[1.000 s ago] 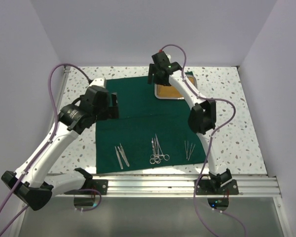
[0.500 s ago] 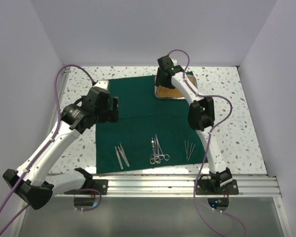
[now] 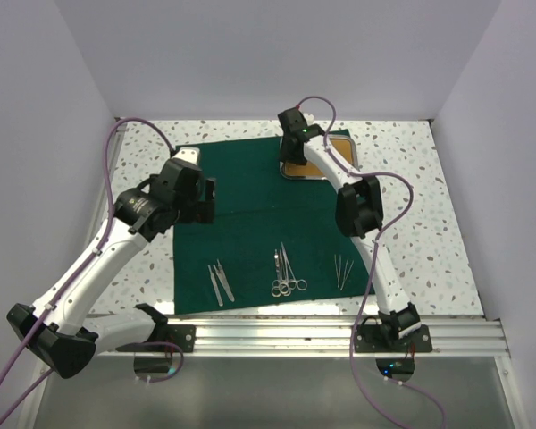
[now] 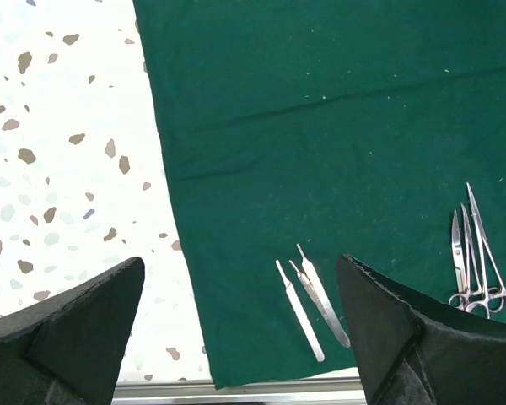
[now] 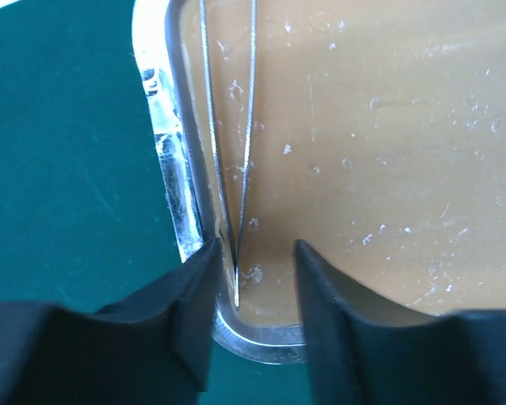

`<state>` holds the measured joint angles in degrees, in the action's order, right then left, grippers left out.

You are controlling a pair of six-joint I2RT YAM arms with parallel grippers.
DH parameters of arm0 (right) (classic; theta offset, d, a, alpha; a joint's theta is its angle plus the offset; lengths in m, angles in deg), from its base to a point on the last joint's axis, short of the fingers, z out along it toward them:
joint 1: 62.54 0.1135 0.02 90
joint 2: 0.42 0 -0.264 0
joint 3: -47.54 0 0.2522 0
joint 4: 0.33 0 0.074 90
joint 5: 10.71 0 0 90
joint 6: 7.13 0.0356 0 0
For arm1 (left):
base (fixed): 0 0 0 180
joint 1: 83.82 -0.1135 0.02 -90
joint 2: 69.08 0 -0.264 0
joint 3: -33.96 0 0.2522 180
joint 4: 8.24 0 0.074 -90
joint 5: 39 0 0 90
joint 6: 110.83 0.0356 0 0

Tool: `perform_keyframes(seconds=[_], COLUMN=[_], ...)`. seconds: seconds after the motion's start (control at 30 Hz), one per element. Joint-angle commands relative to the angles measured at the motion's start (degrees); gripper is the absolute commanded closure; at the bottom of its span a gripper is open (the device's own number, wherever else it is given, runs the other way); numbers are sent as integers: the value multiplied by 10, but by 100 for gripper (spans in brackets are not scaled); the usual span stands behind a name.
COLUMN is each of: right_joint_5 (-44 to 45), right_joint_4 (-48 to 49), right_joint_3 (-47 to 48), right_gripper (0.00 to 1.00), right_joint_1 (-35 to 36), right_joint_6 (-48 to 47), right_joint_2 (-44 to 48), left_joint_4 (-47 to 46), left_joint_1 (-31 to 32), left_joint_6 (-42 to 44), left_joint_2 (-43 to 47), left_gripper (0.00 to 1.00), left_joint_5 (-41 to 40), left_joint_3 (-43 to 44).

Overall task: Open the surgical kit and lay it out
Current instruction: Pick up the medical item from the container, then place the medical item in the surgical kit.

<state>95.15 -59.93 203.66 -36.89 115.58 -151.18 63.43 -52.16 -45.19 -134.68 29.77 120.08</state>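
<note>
The dark green cloth wrap [image 3: 250, 223] lies spread flat on the table. At its far right corner stands the steel tray [image 3: 344, 143] with tan-gold lining. My right gripper [image 3: 291, 154] reaches down into the tray's corner. In the right wrist view its jaws [image 5: 255, 253] stand part open astride the joined end of thin silver tweezers [image 5: 234, 253], which lie along the tray rim [image 5: 173, 169] close to the left finger. Two flat silver tools [image 3: 220, 282], scissors and forceps [image 3: 286, 273] and thin tweezers [image 3: 342, 270] lie in a row near the front. My left gripper [image 3: 205, 198] hovers wide open and empty over the cloth's left edge [image 4: 240, 278].
The speckled white tabletop [image 4: 59, 169] shows left of the cloth [image 4: 320, 110]. A metal rail [image 3: 339, 335] runs along the near edge. White walls close in the back and both sides.
My right gripper has dropped into the tray's corner and its jaws have narrowed round the tweezers' end. The left arm shifted only slightly.
</note>
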Motion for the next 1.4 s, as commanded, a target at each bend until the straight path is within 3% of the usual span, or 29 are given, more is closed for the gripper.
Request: perform_keyframes(seconds=[0.0,0.1,0.3,0.5,0.77,1.0,1.17,1.2,1.37], right_joint_5=[22,23,26,25,32,59,70,64,35], right_joint_4=[-13,-15,-24,-28,-32,-4,33,37,28], right_joint_3=[12,1,-3,-3,-9,-138,-298,-382,-495], right_gripper=[58,67,68,100,100,100,100,100,100], right_joint_1=[4,5,6,7,8,4,4,3,4], right_joint_6=[5,7,5,3,-5,-41,-65,-63,-50], right_joint_2=[-22,-23,-30,-32,-5,138,310,411,530], left_joint_4=[-10,-9,-10,-13,-10,-12,-16,-19,-32], left_joint_1=[5,9,18,26,31,31,30,30,31], left_joint_6=[15,18,21,24,27,20,12,-1,-24], left_joint_2=[7,7,5,3,0,-15,-22,-24,-23], left_gripper=[0,0,0,0,0,0,0,0,0], left_joint_5=[-14,-21,-30,-36,-41,-38,-37,-29,-14], left_joint_3=[-1,-2,-1,-2,3,24,36,38,38])
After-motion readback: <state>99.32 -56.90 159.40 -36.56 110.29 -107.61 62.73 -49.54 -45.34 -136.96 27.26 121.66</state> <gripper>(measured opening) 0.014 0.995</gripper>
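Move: The thin two-legged medical item lies along the container's left side, its joined end almost between the right fingers; its middle is about 4 cm ahead of the right hand, 1 cm left and 1 cm below. The container's middle is some 4 cm ahead and 8 cm right. The laid-out tweezers lie on the cloth roughly 33 cm back and 13 cm right of the right hand. From the left hand the item is about 35 cm ahead, 25 cm right and 19 cm down. Settling down by barely 1 cm, the right hand shuts its half-open fingers on the item, pinching the two legs near their joined end. After a short hold it draws back about 11 cm and rises just as far, drifting some 7 cm right and back past the container's near rim, fingers shut, the legs pointing forward. ##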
